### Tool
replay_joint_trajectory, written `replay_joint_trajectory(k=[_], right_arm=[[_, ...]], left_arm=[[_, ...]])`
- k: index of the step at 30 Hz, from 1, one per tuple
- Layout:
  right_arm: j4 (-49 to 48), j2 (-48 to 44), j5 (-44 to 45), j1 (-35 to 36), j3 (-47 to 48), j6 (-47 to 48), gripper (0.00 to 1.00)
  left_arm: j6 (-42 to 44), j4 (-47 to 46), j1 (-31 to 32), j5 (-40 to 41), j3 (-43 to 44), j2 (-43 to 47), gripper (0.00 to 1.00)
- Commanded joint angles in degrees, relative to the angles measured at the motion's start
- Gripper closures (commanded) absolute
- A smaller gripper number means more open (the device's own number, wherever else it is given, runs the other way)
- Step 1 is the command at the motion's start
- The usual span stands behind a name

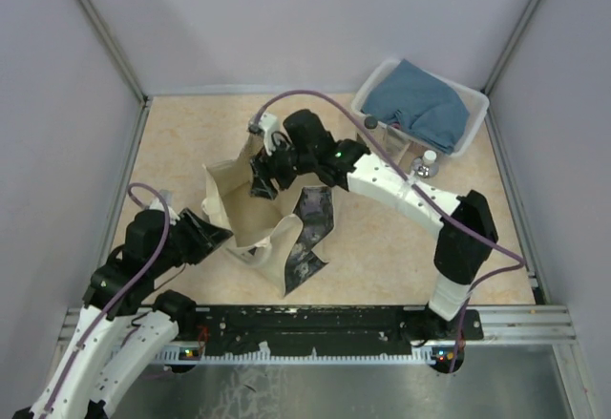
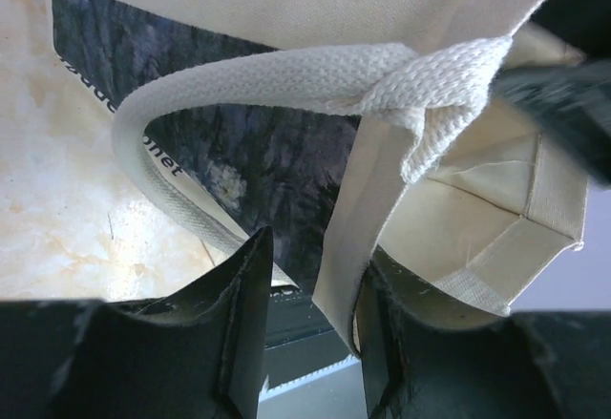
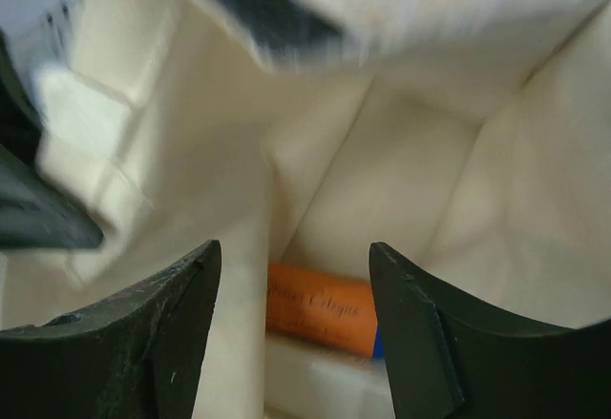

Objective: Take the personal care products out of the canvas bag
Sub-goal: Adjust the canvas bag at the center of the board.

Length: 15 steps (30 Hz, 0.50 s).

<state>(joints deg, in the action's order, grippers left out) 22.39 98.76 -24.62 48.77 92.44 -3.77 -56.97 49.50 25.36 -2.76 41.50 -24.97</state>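
The canvas bag (image 1: pixel 250 211) stands open at the table's middle-left, its dark printed panel (image 1: pixel 310 240) hanging toward the front. My right gripper (image 1: pixel 266 178) is open inside the bag's mouth. In the right wrist view its fingers (image 3: pixel 293 252) are spread above an orange-and-blue bottle (image 3: pixel 320 309) lying on the bag's floor, with a white item (image 3: pixel 325 381) just below it. My left gripper (image 1: pixel 216 236) is at the bag's front-left rim. In the left wrist view it (image 2: pixel 315 257) is open, with the rim's cloth edge (image 2: pixel 344 247) between the fingers, lying against the right one.
A white plastic basket (image 1: pixel 379 75) with a blue folded cloth (image 1: pixel 425 106) stands at the back right. A clear bottle with a white cap (image 1: pixel 427 164) and a dark-capped one (image 1: pixel 371 125) stand on the table by the basket. The bag's webbing handle (image 2: pixel 248 80) loops across the panel.
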Motion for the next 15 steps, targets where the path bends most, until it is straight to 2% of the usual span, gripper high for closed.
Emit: replay_joint_trajectory(k=[1,4,7,12,15], right_arm=[[1.39,-2.84,0.28,1.27,-10.20,-3.48,0.37],[-3.53,-8.04,-0.18,3.07,-21.17,-8.55,0.37],[-4.37,-11.04,5.58,6.00,-27.67,-10.07,0.36],[-2.99,-9.22,15.44,9.24,-30.82,-11.10,0.36],[-2.26,-5.52,19.71,11.95,-29.66,-11.26,0.35]], left_arm=[[0.44,0.25,-0.09,2.50,1.56,-0.05,0.55],[1.07,-0.63,-0.13,2.52,2.20,-0.62,0.55],[2.23,-1.08,-0.08,1.24,4.72,-2.22,0.56],[5.08,0.01,-0.10,-1.23,14.00,-7.71,0.56],[5.95,-2.56,-0.09,-5.11,15.99,-10.00,0.54]])
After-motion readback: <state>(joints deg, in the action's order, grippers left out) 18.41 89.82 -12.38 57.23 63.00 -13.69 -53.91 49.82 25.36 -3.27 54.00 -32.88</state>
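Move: The right hand hangs open over the canvas bag's mouth; the orange bottle lying in the bag is about 9 cm back, 3 cm right and some 20 cm below it. The dark panel on the bag's near right side is roughly 9 cm back, 10 cm right and 15 cm down. The left hand has the bag's left rim between its open fingers, about 1 cm ahead, right and below; from it the bottle lies some 2 cm ahead, 10 cm right and 14 cm down. The right hand plunges about 14 cm down into the canvas bag while drawing back some 9 cm and right 5 cm towards the orange bottle, tipping its open fingers more steeply down and slowing to a near stop. The left hand first waits at the rim, then rises about 6 cm and edges slightly forward, its fingers staying half open and coming clear of the canvas. ##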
